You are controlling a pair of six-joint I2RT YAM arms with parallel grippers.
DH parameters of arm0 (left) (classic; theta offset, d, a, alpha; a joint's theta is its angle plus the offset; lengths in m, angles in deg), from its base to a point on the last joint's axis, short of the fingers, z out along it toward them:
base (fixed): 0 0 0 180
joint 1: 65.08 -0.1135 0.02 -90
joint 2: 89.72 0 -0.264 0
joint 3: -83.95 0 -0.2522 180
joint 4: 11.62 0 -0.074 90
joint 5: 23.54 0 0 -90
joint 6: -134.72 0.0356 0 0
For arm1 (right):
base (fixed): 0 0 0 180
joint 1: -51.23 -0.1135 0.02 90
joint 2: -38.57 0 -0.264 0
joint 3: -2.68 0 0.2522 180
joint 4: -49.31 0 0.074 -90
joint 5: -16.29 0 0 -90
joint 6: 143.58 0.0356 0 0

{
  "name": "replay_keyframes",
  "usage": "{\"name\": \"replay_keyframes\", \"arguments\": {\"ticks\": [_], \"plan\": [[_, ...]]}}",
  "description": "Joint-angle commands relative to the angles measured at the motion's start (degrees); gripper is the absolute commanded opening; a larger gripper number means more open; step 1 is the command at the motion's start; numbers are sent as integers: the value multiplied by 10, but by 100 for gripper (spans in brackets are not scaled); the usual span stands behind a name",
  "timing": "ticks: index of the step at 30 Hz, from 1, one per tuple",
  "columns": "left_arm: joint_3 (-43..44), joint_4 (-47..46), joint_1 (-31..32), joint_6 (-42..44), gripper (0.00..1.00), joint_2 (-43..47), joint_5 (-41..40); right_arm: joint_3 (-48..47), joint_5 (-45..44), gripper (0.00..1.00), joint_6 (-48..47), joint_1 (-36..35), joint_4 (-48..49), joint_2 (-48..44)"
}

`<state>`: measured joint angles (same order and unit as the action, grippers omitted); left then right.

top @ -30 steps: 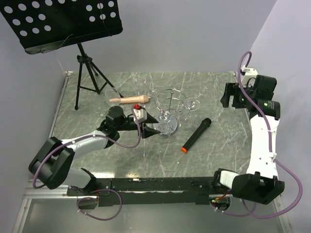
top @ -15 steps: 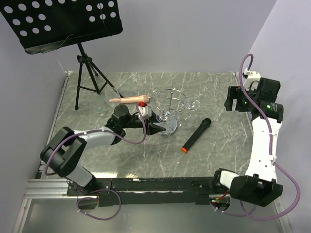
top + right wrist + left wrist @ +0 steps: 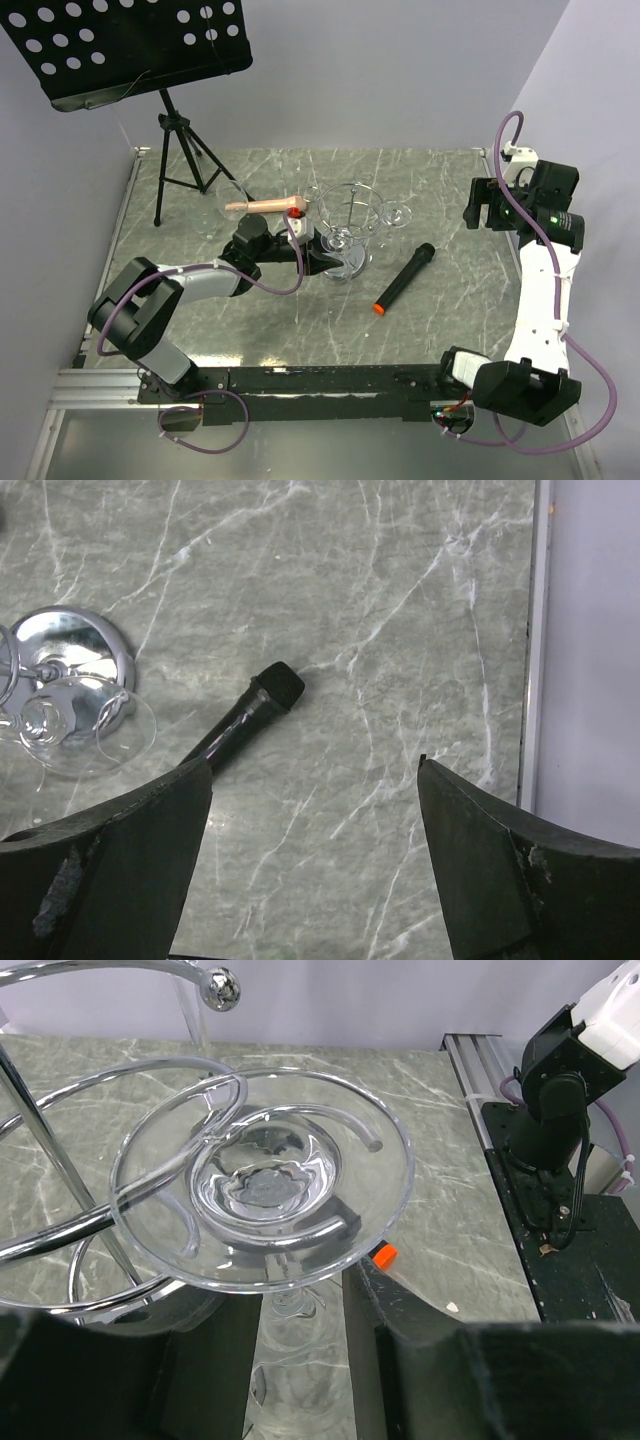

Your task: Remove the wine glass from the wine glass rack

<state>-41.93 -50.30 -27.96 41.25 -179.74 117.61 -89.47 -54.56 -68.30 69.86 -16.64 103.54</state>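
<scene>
The chrome wine glass rack [image 3: 346,212] stands mid-table on its round disc base. A clear wine glass [image 3: 340,239] hangs upside down from its wire arms. In the left wrist view its foot [image 3: 262,1180] rests on a curved chrome arm [image 3: 60,1240] and its stem [image 3: 288,1302] drops between my fingers. My left gripper [image 3: 322,262] [image 3: 303,1290] is closing, one finger on each side of the stem just under the foot. My right gripper [image 3: 482,205] [image 3: 315,780] is open and empty, high over the table's right side.
A second wine glass [image 3: 397,213] [image 3: 95,735] hangs on the rack's right side. A black microphone [image 3: 403,278] [image 3: 235,730] lies right of the base. A wooden stick [image 3: 265,206], a clear glass [image 3: 215,213] and the black tripod music stand [image 3: 178,150] are at the back left.
My left gripper has moved right, up to the rack, and now straddles the hanging glass's stem. The right arm shifted slightly and has held still since.
</scene>
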Motion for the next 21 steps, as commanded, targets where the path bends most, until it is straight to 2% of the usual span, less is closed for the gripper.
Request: {"name": "replay_keyframes", "arguments": {"ticks": [1,13,15,18,21], "plan": [[16,-22,2,17,40,-6,12,-14,6,89,-7,5,-2,3],[14,-8,4,51,22,-5,-4,0,5,89,-7,5,2,-5],[16,-6,4,53,16,-4,-3,2,6,89,-8,4,2,-5],[18,-21,4,39,1,2,3,4,4,89,-11,6,4,-5],[22,-45,4,9,1,11,-4,4,4,89,-9,6,7,-2]]}}
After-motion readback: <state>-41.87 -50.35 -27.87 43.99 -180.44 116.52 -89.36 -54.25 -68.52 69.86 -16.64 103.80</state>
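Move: The hanging wine glass's stem is already between the left hand's open fingers; the upside-down glass's middle lies about 5 cm below, 1 cm ahead and 1 cm right. The rack's pole stands some 7 cm ahead and 3 cm right, a second glass roughly 9 cm ahead and 11 cm right, the black microphone 3 cm ahead and 16 cm right, some 18 cm down. From the right hand, the wine glass is about 25 cm left, 6 cm back and 13 cm lower. Almost in place beneath the glass's foot, still pointing right, the left hand closes its fingers from under half open to nearly shut, pinching the stem just below the rack's hook. Meanwhile it eases down and forward by only about half a centimetre each. ##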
